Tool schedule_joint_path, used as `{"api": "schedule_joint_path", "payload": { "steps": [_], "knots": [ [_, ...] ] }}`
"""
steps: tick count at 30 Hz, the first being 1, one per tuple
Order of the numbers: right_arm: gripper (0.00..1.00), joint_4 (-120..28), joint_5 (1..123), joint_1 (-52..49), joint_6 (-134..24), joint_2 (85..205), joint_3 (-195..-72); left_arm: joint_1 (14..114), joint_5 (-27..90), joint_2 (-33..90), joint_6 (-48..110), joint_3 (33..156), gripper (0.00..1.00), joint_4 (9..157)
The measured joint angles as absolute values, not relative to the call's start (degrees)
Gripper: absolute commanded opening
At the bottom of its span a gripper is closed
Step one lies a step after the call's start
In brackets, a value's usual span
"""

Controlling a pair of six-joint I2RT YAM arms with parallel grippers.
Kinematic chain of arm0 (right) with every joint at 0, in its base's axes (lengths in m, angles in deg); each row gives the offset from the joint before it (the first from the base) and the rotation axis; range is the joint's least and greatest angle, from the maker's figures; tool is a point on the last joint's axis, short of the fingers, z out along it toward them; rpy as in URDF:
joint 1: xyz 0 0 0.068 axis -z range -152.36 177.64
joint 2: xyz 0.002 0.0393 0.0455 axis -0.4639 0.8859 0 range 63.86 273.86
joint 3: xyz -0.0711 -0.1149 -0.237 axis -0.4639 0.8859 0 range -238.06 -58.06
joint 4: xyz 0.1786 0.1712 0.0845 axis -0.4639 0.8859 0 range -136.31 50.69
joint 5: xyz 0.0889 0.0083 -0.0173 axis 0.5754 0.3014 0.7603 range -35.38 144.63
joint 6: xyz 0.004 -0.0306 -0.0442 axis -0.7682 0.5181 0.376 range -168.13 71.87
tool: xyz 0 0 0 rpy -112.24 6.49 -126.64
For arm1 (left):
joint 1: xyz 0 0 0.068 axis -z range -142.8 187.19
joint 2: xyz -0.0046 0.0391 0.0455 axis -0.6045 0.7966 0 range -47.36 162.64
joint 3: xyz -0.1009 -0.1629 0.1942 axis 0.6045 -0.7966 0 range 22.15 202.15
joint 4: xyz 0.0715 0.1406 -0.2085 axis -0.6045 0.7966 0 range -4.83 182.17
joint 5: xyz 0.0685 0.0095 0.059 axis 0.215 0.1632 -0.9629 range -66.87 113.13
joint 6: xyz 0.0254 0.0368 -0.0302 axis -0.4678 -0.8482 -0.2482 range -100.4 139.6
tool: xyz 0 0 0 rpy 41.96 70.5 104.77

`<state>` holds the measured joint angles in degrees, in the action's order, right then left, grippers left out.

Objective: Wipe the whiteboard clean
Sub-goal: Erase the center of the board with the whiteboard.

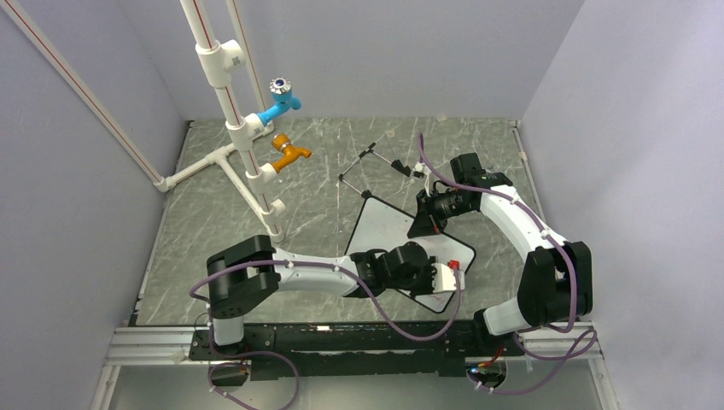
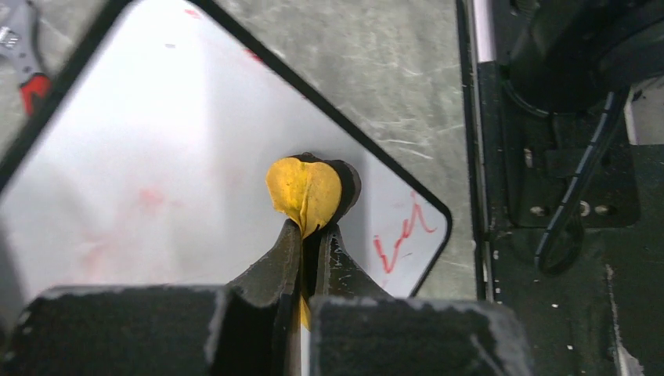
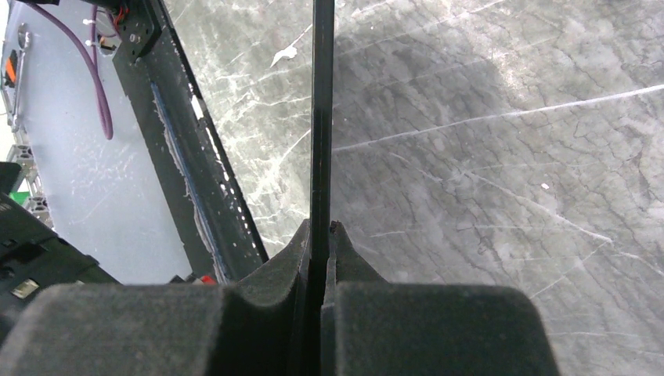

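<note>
The whiteboard [image 1: 388, 229], white with a thin black frame, sits slanted in the middle of the table. In the left wrist view the whiteboard [image 2: 156, 141] shows faint pink smears, with red handwritten strokes [image 2: 401, 235] still sharp by its rounded corner. My left gripper [image 2: 313, 233] is shut on a yellow and black eraser [image 2: 304, 189], whose tip rests against the white surface beside those strokes. From above, the left gripper [image 1: 444, 278] is over the board's near right corner. My right gripper [image 3: 319, 232] is shut on the board's black edge [image 3: 322, 117], seen edge-on, and holds the far right side [image 1: 424, 224].
A white pipe stand [image 1: 232, 128] with a blue tap [image 1: 280, 102] and an orange tap [image 1: 290, 154] stands at the back left. A black wire easel [image 1: 369, 166] lies just beyond the board. The black rail [image 1: 341, 337] runs along the near table edge.
</note>
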<state>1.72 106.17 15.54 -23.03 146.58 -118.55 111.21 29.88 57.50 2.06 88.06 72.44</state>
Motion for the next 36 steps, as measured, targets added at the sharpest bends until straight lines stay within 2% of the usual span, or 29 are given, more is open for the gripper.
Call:
{"api": "schedule_joint_path", "payload": {
  "steps": [10,26,36],
  "knots": [
    [0.00,1.72,106.15,15.54,-23.05,146.58,-118.55,108.98,29.24,54.46,1.50,85.67,0.00,69.38],
    [0.00,1.74,106.11,15.54,-23.20,146.58,-118.55,101.84,24.06,43.86,16.64,59.10,0.00,45.55],
    [0.00,1.72,105.87,15.65,-23.60,146.60,-118.53,94.03,17.81,39.03,27.68,49.26,0.00,35.08]
  ]
}}
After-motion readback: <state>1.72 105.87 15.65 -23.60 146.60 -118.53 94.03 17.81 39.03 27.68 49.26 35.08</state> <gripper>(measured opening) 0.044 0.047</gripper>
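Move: The left hand holds the eraser on the tilted whiteboard by its near-right edge; the board's middle is about 6 cm ahead, 9 cm left and 3 cm lower, its left short edge some 13 cm ahead and 21 cm left. The red letters by the near corner are about 4 cm back, 1 cm left; the right gripper on the board is roughly 11 cm ahead, 6 cm left. From the right hand, the board's middle is about 5 cm back, 3 cm left and 6 cm lower. Keeping its closed grip, the left hand finishes a short push of about 2 cm forward and up the board's slope, then sweeps the eraser left and forward along the face, about 15 cm left and 8 cm forward, past the near side of the right gripper towards the left short edge. Picking up speed, the wrist swings counter-clockwise some 35 degrees while the fingers tip up towards level, the pad staying against the board, and the right hand holds the board still. ##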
